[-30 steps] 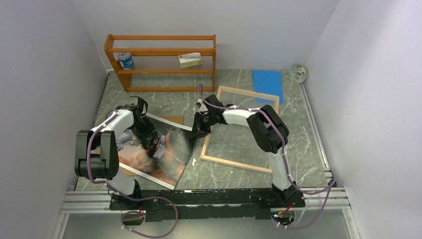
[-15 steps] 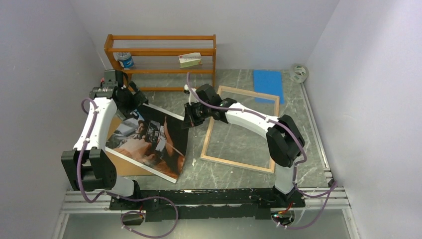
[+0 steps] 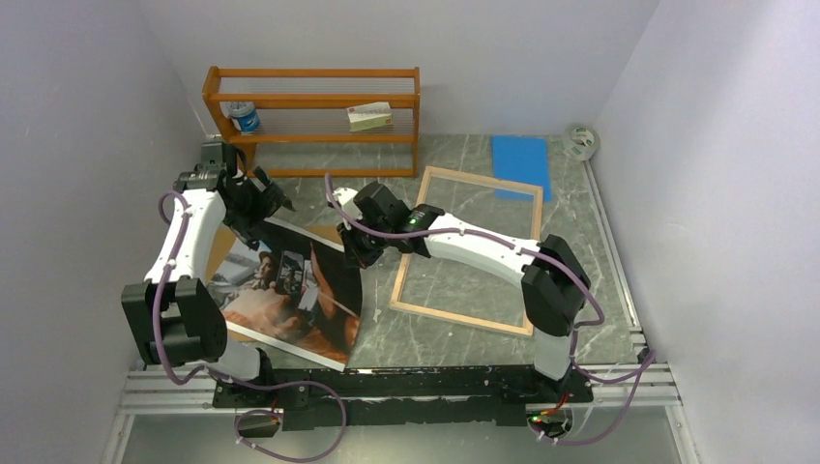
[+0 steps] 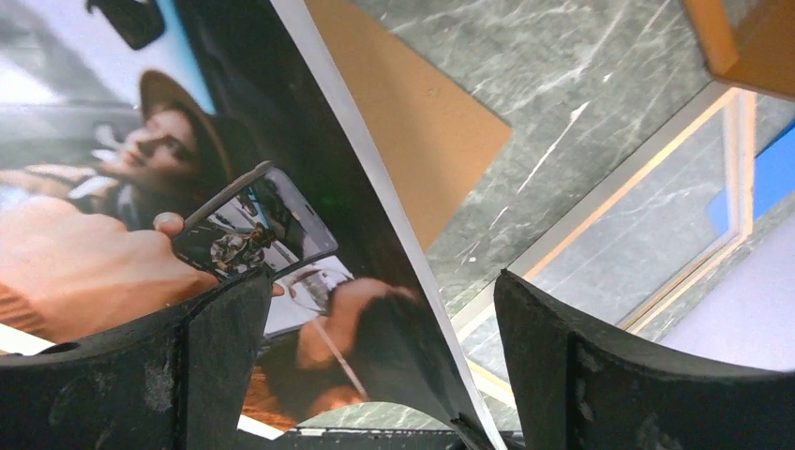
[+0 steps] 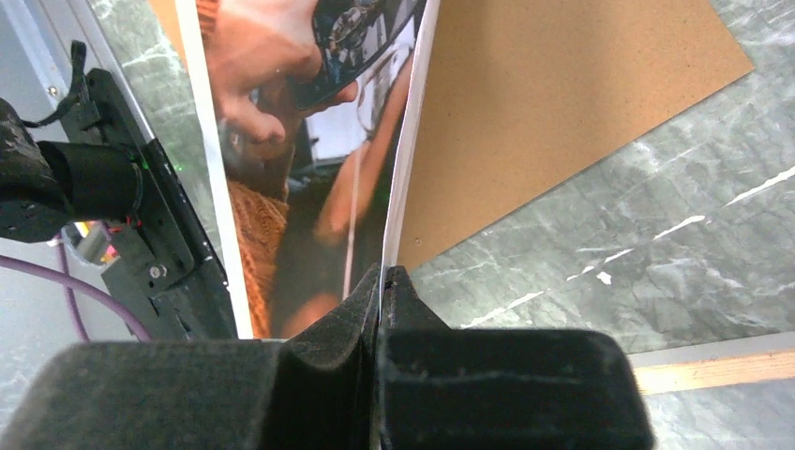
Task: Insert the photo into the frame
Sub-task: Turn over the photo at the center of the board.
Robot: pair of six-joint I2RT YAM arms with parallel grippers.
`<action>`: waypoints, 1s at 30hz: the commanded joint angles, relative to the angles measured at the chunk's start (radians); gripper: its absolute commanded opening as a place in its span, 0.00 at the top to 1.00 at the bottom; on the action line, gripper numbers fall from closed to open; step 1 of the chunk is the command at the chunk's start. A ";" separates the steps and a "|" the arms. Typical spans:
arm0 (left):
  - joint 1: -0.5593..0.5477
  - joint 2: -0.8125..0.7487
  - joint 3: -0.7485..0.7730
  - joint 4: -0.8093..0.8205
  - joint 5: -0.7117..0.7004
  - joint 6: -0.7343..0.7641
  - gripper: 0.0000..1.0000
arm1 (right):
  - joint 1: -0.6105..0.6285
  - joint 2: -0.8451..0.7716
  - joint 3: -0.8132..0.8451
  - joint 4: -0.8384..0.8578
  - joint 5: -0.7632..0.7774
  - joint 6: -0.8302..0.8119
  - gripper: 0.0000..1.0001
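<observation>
The photo (image 3: 290,290) lies face up at the left, a person, a phone and a hand on it. Its far right edge is lifted off the table. My right gripper (image 3: 354,253) is shut on that white edge, and the right wrist view shows the photo (image 5: 309,141) pinched between the closed pads of the gripper (image 5: 384,277). My left gripper (image 3: 267,199) hovers open over the photo's far left corner. In the left wrist view the photo (image 4: 187,216) has its edge running between the spread jaws of the gripper (image 4: 380,281). The frame (image 3: 459,320) lies wood side up on the right.
A brown backing board (image 3: 223,244) lies under the photo, showing too as the board (image 5: 562,112) and the board (image 4: 412,141) in the wrist views. An orange shelf (image 3: 309,99) at the back holds a can (image 3: 244,118) and a box (image 3: 369,116). A blue pad (image 3: 520,159) and a tape roll (image 3: 581,142) sit far right.
My left gripper left the middle of the photo, opened and drew back to its far left corner. My right gripper closed on the photo's right edge and lifted it.
</observation>
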 commanded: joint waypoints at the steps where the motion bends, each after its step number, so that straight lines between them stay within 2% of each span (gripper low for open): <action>1: 0.014 0.047 -0.028 0.020 0.050 -0.015 0.06 | 0.029 -0.075 0.044 0.003 0.086 -0.077 1.00; 9: 0.029 0.109 -0.066 0.041 0.060 -0.012 0.13 | 0.072 -0.117 0.020 0.035 0.130 -0.133 1.00; 14: 0.059 0.156 -0.023 0.028 0.091 0.042 0.21 | 0.102 -0.110 0.035 -0.006 0.157 -0.207 1.00; 16: 0.066 0.168 -0.012 0.017 0.116 0.059 0.28 | 0.120 -0.097 0.052 -0.028 0.190 -0.227 1.00; 21: 0.078 0.171 -0.017 0.006 0.148 0.071 0.57 | 0.135 -0.080 0.066 -0.033 0.232 -0.239 1.00; 25: 0.082 0.167 0.002 -0.014 0.159 0.080 0.63 | 0.135 -0.072 0.081 -0.038 0.244 -0.239 1.00; 30: 0.084 0.161 0.009 -0.025 0.193 0.077 0.64 | 0.137 -0.058 0.101 -0.059 0.237 -0.242 1.00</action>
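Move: The photo's far edge, which my open left hand goes for, runs nearly under it, about 8 cm below and 1 cm back. The photo corner pinched in my right hand is some 17 cm right, 7 cm back and 2 cm lower. The board lies about 14 cm back, 5 cm left and 16 cm below my left hand. From my right hand, that stretch of far edge is 17 cm left, 6 cm ahead and 5 cm down; the board's middle is 22 cm left, 7 cm back and 14 cm down; the wooden frame's middle is 26 cm right and level with it, 14 cm below. I sink my left hand about 6 cm onto the photo's far edge, tipping the fingers some 10 degrees further down, and narrow them from wide open to roughly a third, one on each side of the edge. Meanwhile my right hand keeps its pinch on the far right corner, raises it about 3 cm and draws it 2 cm back, rolling so its forward side lifts. ##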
